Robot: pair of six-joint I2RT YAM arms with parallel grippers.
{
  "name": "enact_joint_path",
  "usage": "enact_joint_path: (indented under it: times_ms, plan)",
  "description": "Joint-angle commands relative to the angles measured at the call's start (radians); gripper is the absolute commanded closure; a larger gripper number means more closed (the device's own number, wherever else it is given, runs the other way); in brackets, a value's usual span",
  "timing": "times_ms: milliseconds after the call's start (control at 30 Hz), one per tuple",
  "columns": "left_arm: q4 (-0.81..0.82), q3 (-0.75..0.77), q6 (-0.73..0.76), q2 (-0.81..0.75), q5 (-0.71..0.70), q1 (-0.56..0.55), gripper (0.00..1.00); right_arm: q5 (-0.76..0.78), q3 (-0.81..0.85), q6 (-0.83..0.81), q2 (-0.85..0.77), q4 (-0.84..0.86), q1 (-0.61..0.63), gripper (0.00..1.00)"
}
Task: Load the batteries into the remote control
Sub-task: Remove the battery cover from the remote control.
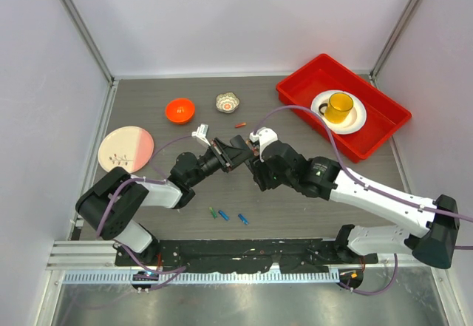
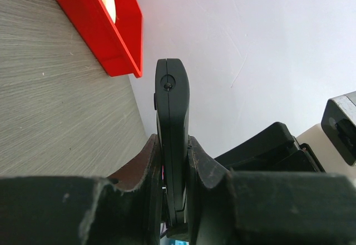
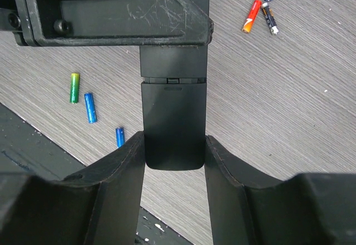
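The black remote control [image 1: 235, 151] hangs above the table's middle, between both arms. My left gripper [image 1: 222, 154] is shut on its broad faces; the left wrist view shows the remote control [image 2: 172, 106] standing edge-on between the pads, left gripper [image 2: 173, 161]. My right gripper [image 3: 174, 150] is shut across the remote control's [image 3: 173, 117] rounded end, both fingers touching its sides. Three batteries, one green [image 3: 74, 87] and two blue [image 3: 89, 107], lie on the table below, near the front edge [image 1: 224, 215]. Several more batteries [image 3: 251, 16] in orange, red and blue lie further off.
A red tray [image 1: 384, 130] at the back right holds a white plate and a yellow cup [image 1: 340, 106]. An orange bowl [image 1: 179, 109] and a small patterned bowl [image 1: 228, 102] stand at the back. A pink plate [image 1: 126, 148] lies at the left. One orange battery [image 1: 240, 125] lies behind the grippers.
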Motion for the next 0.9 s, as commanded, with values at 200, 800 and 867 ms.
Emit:
enact_joint_path:
  times_ms: [200,800,867]
  plan:
    - [0.016,0.017,0.033,-0.017,-0.02,0.032,1.0,-0.033,-0.003,0.022,-0.106,0.015,0.004,0.62]
    - [-0.091,-0.086,0.043,-0.226,0.035,0.116,1.0,0.004,-0.193,0.095,-0.106,0.08,-0.255,0.63]
    - [-0.21,-0.074,0.063,-0.307,0.087,0.125,1.0,-0.002,-0.236,0.118,-0.084,0.121,-0.293,0.63]
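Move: The right fingers already pinch the free end of the battery cover, whose middle lies about 2 cm ahead and 1 cm left of that hand, level with it. The remote control's middle, held by the left hand, is roughly 6 cm ahead and 4 cm left. On the table, some 17 cm below, a red battery lies about 12 cm ahead and 2 cm right, a blue battery 10 cm back and 2 cm left. From the left hand the cover is about 5 cm back and 3 cm right, level. Still pinching the battery cover by its sides, the right hand pulls it up off the remote, rising about 3 cm and easing back while tilting slightly. It then swings away to the right some 7 cm, sinking and reaching forward, the wrist turning clockwise. The left hand keeps its grip on the remote, edging forward a little before carrying it about 3 cm left. ##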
